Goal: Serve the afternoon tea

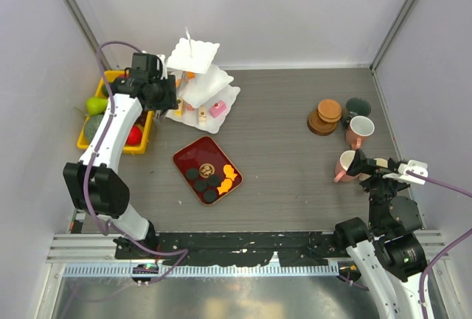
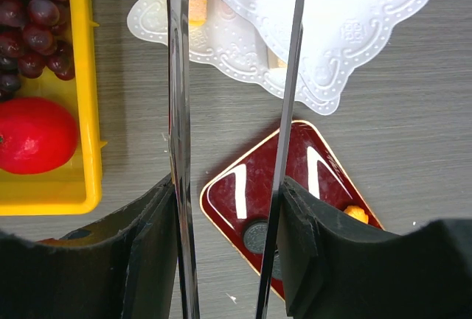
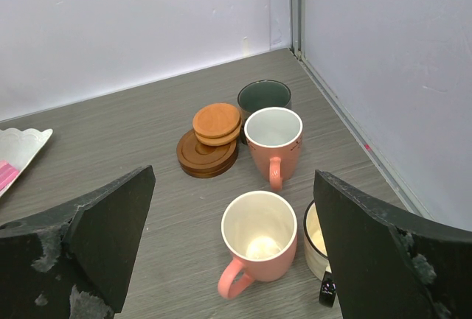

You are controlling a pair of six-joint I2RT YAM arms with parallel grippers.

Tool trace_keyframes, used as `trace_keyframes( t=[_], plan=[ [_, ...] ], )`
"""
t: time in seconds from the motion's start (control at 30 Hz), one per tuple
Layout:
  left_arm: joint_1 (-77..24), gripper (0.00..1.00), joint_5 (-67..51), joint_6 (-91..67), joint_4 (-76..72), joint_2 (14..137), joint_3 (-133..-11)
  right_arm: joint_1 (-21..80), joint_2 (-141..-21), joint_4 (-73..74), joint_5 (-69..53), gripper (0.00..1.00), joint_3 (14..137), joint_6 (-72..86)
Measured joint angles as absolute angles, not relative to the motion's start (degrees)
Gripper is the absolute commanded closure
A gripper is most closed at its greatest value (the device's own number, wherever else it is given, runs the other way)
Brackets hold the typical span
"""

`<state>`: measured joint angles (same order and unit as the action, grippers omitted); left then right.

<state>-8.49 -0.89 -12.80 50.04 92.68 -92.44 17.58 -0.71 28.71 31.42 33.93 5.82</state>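
Observation:
My left gripper (image 1: 153,88) (image 2: 227,186) is closing on metal tongs (image 2: 177,113), whose two arms stand apart and run up over the white three-tier stand (image 1: 198,76) (image 2: 346,24). Their tips are out of frame. Pink and cream pastries (image 1: 217,109) sit on the stand's bottom tier. Black round pastries (image 1: 200,174) (image 2: 256,236) and orange ones (image 1: 228,173) (image 2: 356,214) lie on a red tray (image 1: 184,158) (image 2: 243,186). My right gripper (image 1: 369,168) (image 3: 234,175) hangs open above a pink mug (image 3: 262,242), beside a beige mug (image 3: 317,238).
A second pink mug (image 3: 273,138), a green mug (image 3: 263,96) and stacked brown coasters (image 1: 324,116) (image 3: 210,149) stand at the back right near the wall. A yellow fruit tray (image 1: 144,133) (image 2: 88,113) with grapes and a red fruit lies left of the stand.

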Motion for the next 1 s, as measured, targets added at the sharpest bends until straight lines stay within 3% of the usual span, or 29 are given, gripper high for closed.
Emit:
trace_keyframes(
  t=[0.37,0.7,1.0],
  plan=[
    [-10.8,0.44,-3.7,-13.1,51.3,82.1,-82.0,17.6,-0.7,28.7,31.4,0.05,33.9,5.8],
    [-23.9,0.44,-3.5,-14.8,53.7,67.7,-66.4,17.6,-0.7,28.7,31.4,0.04,33.9,5.8],
    [-38.0,0.44,-3.5,-22.2,53.2,63.0,-54.2,17.6,-0.7,28.7,31.4,0.05,33.9,5.8]
  ],
)
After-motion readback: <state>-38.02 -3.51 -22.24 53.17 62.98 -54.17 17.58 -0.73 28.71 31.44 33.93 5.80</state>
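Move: The left hand, holding the tongs beside the tiered stand, has the remaining orange cookies about 19 cm back and 17 cm to its right, some 19 cm below, on the tray whose middle lies roughly 16 cm back and 10 cm right. The stand's middle is about 9 cm ahead and 9 cm right, the fruit basket some 22 cm left and 6 cm ahead. From the idle right hand the cookies lie about 39 cm left, 3 cm ahead and 26 cm below. The left arm, still gripping the half-open tongs, lifts slightly and draws their tips away from the tiered stand's middle plate, then sweeps about 23 cm back and some 9 cm to the right towards the remaining cookies, sinking about 9 cm, mostly in the later part. On the way the wrist turns some 25 degrees clockwise and tips further down, the gripper opening stays unchanged, and the tongs come in over the tray still travelling, with no touch on a cookie to be seen. ##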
